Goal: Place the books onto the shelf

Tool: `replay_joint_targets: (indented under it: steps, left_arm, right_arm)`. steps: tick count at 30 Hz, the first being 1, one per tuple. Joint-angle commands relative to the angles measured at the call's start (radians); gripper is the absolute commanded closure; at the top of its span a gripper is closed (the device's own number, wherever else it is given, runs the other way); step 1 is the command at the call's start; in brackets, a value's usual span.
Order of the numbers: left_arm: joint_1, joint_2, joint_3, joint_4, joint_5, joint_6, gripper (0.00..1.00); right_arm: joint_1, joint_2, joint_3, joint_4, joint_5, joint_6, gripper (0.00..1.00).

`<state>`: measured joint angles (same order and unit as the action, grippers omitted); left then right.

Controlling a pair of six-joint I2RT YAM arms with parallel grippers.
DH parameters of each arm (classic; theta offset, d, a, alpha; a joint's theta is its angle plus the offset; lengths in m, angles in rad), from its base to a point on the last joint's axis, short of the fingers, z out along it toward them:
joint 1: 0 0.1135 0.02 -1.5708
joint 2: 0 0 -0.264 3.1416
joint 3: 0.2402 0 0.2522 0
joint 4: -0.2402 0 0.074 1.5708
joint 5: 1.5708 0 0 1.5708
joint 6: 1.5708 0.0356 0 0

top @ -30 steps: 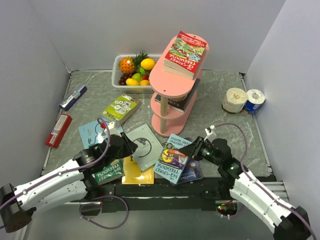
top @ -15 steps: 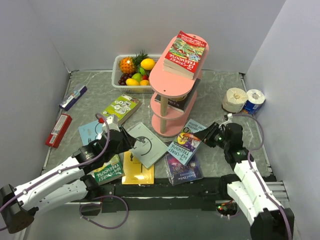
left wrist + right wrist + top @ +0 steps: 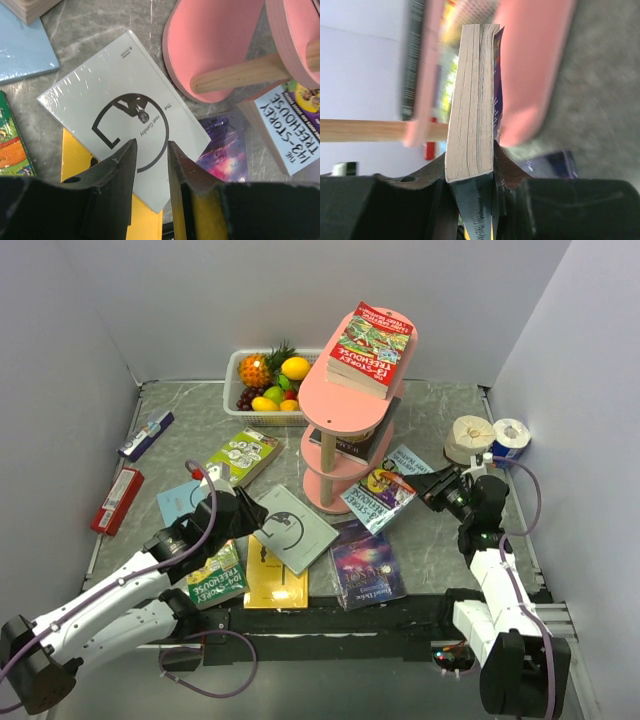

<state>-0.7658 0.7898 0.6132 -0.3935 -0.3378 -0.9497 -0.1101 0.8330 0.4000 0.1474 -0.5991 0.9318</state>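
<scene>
The pink shelf (image 3: 352,410) stands mid-table with a red Treehouse book (image 3: 372,348) on its top tier and a dark book (image 3: 350,446) on the middle tier. My right gripper (image 3: 432,488) is shut on a light-blue Treehouse book (image 3: 385,488), (image 3: 472,100), held edge-on next to the lower tiers (image 3: 535,65). My left gripper (image 3: 150,150) hovers narrowly open over a grey book (image 3: 125,110), (image 3: 293,530) lying flat, with nothing between its fingers. Yellow (image 3: 275,582), purple galaxy (image 3: 365,575), green Treehouse (image 3: 215,576), pale-blue (image 3: 180,502) and green (image 3: 243,455) books lie around.
A white fruit basket (image 3: 262,380) stands behind the shelf. Two paper rolls (image 3: 470,438) sit at the right wall. A red packet (image 3: 117,500) and a blue-white carton (image 3: 147,434) lie at the left edge. Walls close in left and right.
The right arm has carried the light-blue Treehouse book from the front of the table up to the shelf's lower tiers. The left jaws have widened a little over the grey book.
</scene>
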Motion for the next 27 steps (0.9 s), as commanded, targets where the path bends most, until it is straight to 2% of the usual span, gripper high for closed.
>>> replay_joint_targets:
  steps: [1,4,9,22,27]
  left_arm:
    - [0.045,0.026,0.054,0.076,0.065,0.049,0.62]
    - [0.077,0.064,0.066,0.096,0.117,0.063,0.63]
    - [0.095,0.091,0.062,0.142,0.160,0.066,0.64]
    - [0.125,0.121,0.034,0.214,0.212,0.052,0.64]
    - [0.126,0.150,0.031,0.232,0.235,0.046,0.64]
  right_arm:
    - [-0.007,0.073,0.045,0.256,-0.071,0.098,1.00]
    - [-0.007,0.158,0.112,0.221,-0.077,0.081,1.00]
    - [-0.008,0.201,0.177,0.147,-0.021,0.012,1.00]
    - [-0.002,0.468,0.175,0.424,-0.005,0.113,1.00]
    - [0.027,0.572,0.276,0.390,-0.013,0.087,1.00]
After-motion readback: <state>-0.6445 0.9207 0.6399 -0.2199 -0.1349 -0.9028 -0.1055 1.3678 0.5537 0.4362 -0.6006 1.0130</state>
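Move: Ahead of the right hand, about 12 cm out, 9 cm left and 12 cm down, is the bottom shelf for its held blue Treehouse book. From that hand the black book on the middle shelf is 10 cm ahead, 9 left and 3 up, the white roll 13 ahead, 17 right and 9 down. The Gatsby book lies 4 cm ahead of the left hand, 7 right and 11 down, the yellow book 7 back, 2 right and as low. Carrying the blue Treehouse book, the right hand goes about 8 cm forward along the shelf's right side, near level at first, then sinking to some 4 cm lower with a slight nose-down tip, feeding the book in under the middle shelf with its pinch kept. The empty left hand eases 3 cm forward and 2 cm right over the Gatsby book, fingers still partly open. ##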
